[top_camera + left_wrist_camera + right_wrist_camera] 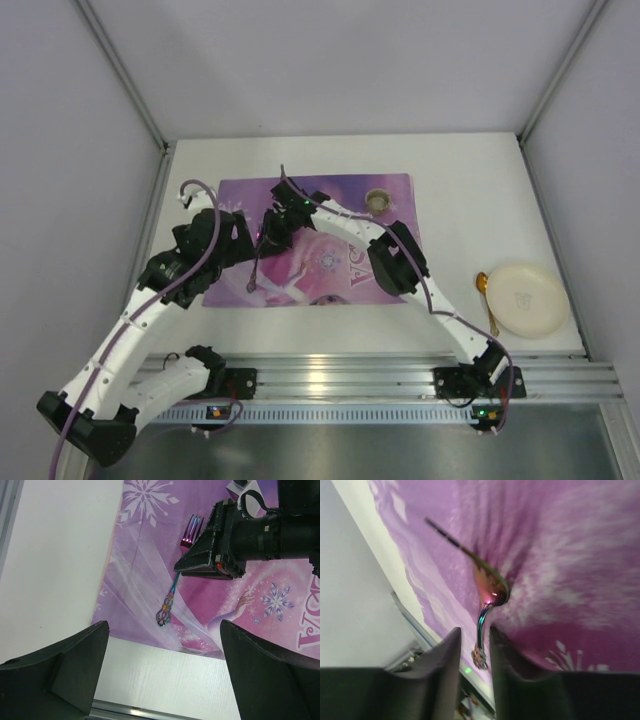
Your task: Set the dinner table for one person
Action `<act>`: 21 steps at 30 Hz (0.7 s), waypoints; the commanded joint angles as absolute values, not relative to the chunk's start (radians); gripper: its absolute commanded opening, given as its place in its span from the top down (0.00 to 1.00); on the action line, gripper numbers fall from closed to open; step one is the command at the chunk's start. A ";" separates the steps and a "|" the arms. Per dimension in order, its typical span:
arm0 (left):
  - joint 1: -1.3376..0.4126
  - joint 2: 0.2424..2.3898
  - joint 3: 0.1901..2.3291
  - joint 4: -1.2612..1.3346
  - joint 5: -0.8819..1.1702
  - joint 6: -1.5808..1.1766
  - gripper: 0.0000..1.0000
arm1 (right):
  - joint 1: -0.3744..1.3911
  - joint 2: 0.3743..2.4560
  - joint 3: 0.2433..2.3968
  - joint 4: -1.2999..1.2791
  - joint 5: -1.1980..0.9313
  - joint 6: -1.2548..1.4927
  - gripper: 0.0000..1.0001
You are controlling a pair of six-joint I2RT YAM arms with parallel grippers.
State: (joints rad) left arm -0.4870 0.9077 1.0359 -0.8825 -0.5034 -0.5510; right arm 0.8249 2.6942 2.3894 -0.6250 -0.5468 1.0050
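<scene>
An iridescent fork (169,602) lies flat on the purple placemat (145,555), near the mat's left side on the off-white dinner table (470,190). My right gripper (272,232) hovers over the fork's middle. In the right wrist view its jaws (475,630) stand a narrow gap apart around the fork's handle (480,625), with mat showing on both sides of the handle. My left gripper (164,625) is wide open and holds nothing. It hangs over the mat's near left edge, just short of the fork's handle end.
A small round cup (378,200) stands at the placemat's (330,200) far right. A cream plate (527,298) and a gold spoon (485,300) lie on the table at the right. The ribbed aluminium rail (350,375) runs along the near edge. Grey walls close in both sides.
</scene>
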 commanded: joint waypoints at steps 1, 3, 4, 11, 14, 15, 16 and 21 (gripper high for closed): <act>-0.486 0.914 1.037 -0.842 -0.492 -0.542 0.02 | 0.864 2.697 2.453 -0.594 -0.555 0.969 0.66; -0.486 0.922 1.043 -0.839 -0.491 -0.529 0.02 | 0.865 2.692 2.453 -0.581 -0.558 0.960 0.49; -0.486 0.928 1.048 -0.838 -0.489 -0.526 0.02 | 0.864 2.682 2.448 -0.578 -0.555 0.944 0.39; -0.486 0.971 1.066 -0.779 -0.454 -0.499 0.03 | 0.841 2.513 2.346 -0.548 -0.526 0.850 0.23; -0.486 0.991 1.068 -0.736 -0.427 -0.485 0.03 | 0.796 2.340 2.208 -0.549 -0.489 0.790 0.21; -0.486 0.997 1.072 -0.729 -0.420 -0.482 0.03 | 0.766 2.285 2.162 -0.549 -0.468 0.772 0.21; -0.486 1.014 1.078 -0.715 -0.402 -0.479 0.03 | 0.747 2.173 2.060 -0.552 -0.457 0.740 0.20; -0.486 1.060 1.081 -0.670 -0.357 -0.463 0.03 | 0.571 1.821 1.739 -0.648 -0.346 0.644 0.20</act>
State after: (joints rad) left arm -0.4870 1.0428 1.0473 -0.7532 -0.3988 -0.4885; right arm 0.6964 2.0613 1.8309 -0.6071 -0.4488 0.7444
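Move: The right fingers, just beginning to part, are at the fork on the placemat, its middle about 1 cm back and 1 cm below. From there the cup stands some 32 cm right and 10 cm farther out, the spoon roughly 58 cm right and 14 cm back. From the left hand the fork lies about 8 cm ahead, straight in line, some 20 cm below. Right fingers open off the fork, then rise and swing right, each 13 cm; left hand drifts forward-right. ##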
